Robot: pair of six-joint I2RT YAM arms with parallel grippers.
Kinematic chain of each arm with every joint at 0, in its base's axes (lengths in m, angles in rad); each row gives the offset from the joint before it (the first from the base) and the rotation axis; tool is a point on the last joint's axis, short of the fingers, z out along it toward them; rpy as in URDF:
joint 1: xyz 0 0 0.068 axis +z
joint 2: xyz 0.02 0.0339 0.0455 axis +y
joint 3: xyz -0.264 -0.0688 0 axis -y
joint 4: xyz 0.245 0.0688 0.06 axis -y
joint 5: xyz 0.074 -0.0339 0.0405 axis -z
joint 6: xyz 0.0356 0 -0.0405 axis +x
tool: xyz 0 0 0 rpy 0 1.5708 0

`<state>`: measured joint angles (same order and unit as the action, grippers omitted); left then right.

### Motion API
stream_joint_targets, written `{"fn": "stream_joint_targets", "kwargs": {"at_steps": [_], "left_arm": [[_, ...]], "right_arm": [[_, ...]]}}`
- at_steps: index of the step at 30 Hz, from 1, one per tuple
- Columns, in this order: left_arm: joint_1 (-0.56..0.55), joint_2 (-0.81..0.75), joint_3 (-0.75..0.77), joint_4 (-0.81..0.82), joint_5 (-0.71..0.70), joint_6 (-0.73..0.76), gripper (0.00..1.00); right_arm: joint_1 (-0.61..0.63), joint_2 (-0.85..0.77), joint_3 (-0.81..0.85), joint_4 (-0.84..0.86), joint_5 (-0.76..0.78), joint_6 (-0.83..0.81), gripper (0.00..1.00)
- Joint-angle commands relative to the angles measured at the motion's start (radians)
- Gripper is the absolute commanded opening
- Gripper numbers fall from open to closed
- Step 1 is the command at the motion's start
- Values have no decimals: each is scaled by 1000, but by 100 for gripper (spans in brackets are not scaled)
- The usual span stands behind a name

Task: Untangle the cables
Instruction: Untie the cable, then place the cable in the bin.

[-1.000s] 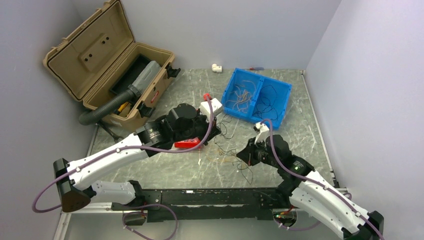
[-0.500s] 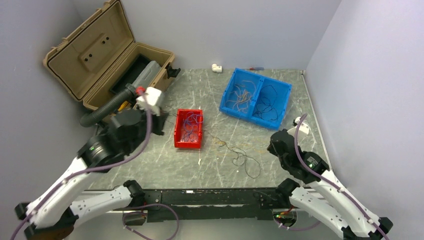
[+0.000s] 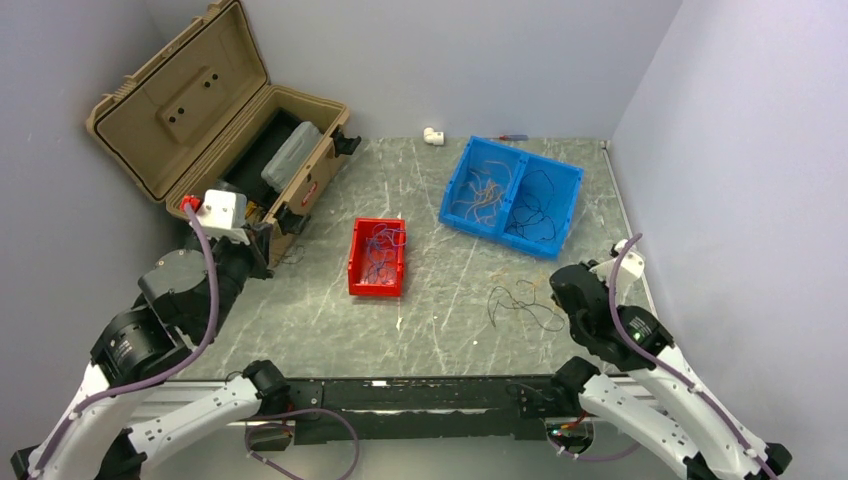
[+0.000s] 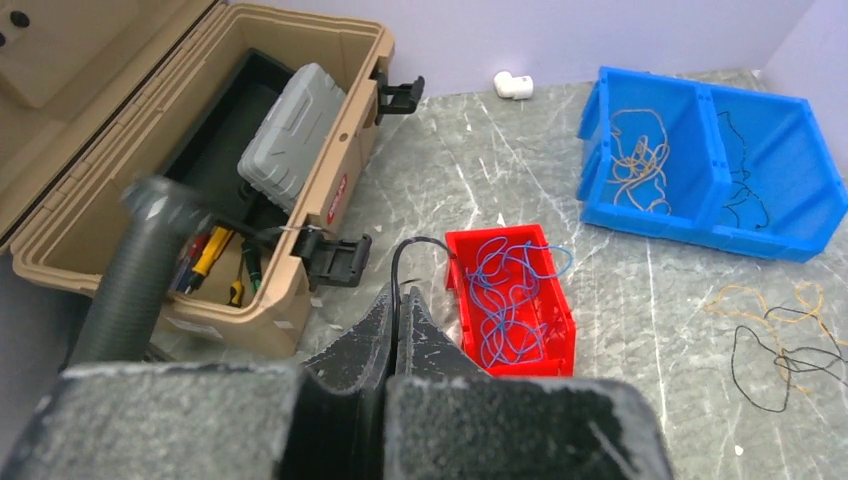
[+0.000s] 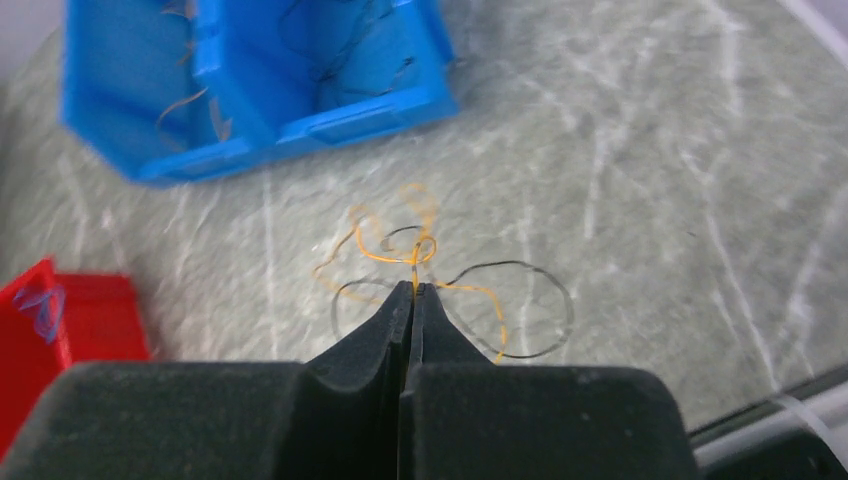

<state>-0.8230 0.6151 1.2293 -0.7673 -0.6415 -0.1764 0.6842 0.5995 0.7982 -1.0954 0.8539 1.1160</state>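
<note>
The loose cables (image 3: 520, 300) are thin orange and black strands lying on the table between the arms, right of centre. My right gripper (image 5: 414, 286) is shut on an orange strand (image 5: 385, 256) of that bunch, and a black loop (image 5: 540, 275) lies beside it. My left gripper (image 4: 398, 294), drawn back near the toolbox, is shut on a thin black wire (image 4: 412, 241) that arcs toward the red bin (image 4: 555, 350). That bin holds blue wires (image 4: 510, 290). In the top view the left gripper (image 3: 264, 244) and the right gripper (image 3: 553, 291) stand far apart.
A blue two-compartment bin (image 3: 560, 172) at the back right holds orange and black wires. The open tan toolbox (image 3: 200, 110) stands at the back left, with a black corrugated hose (image 4: 135, 270) at its front. A white pipe elbow (image 3: 432, 135) lies by the back wall.
Both arms have drawn back from the centre, the left toward the toolbox and the right toward the right edge. The loose bunch slid right with the right gripper. The red bin is uncovered.
</note>
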Motion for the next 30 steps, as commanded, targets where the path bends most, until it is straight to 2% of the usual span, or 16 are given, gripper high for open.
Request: {"fn": "stream_joint_targets", "kwargs": {"at_steps": [1, 5, 6, 10, 13, 17, 18, 20, 21, 22, 23, 26, 30], "left_arm": [[3, -29, -8, 107, 94, 47, 0], [4, -19, -39, 221, 320, 76, 0], [4, -2, -34, 234, 371, 80, 0], [3, 89, 25, 238, 500, 85, 0], [3, 142, 71, 245, 557, 82, 0], [4, 185, 107, 282, 613, 76, 0], [3, 197, 115, 287, 626, 73, 0], [3, 218, 126, 300, 651, 67, 0], [3, 232, 127, 309, 667, 64, 0], [3, 242, 125, 320, 683, 60, 0], [3, 250, 123, 333, 696, 55, 0], [3, 282, 118, 362, 726, 44, 0], [3, 335, 102, 424, 755, 32, 0]], "right_arm": [[5, -67, -49, 285, -238, -339, 0], [4, -105, -116, 522, -607, -552, 0], [6, -107, -127, 573, -740, -583, 0], [5, -59, -140, 725, -1071, -649, 0], [6, 12, -130, 771, -1206, -666, 0], [6, 47, -140, 810, -1246, -665, 0], [6, 48, -145, 818, -1246, -665, 6], [7, 45, -148, 815, -1217, -662, 61], [6, 41, -148, 810, -1188, -662, 77], [6, 32, -149, 805, -1166, -666, 84], [6, 22, -149, 801, -1147, -668, 88], [7, -2, -145, 778, -1085, -679, 89], [6, -17, -127, 690, -871, -642, 89]]}}
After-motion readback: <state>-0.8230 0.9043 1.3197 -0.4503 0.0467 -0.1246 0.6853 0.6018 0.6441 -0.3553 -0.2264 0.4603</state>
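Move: The right hand holds the yellow cable; the yellow-and-black tangle on the table lies about 6 cm to its left, 3 cm ahead and 17 cm below. Beyond the tangle, the blue bin is some 28 cm ahead and 9 cm left of the right hand. From the left hand, high up with a black cable, the tangle is roughly 45 cm right, 2 cm ahead; the red bin is 12 cm right and 12 cm ahead, both about 36 cm below. Right swings about 20 cm left and opens, releasing yellow cable; left carries black cable some 17 cm right. ##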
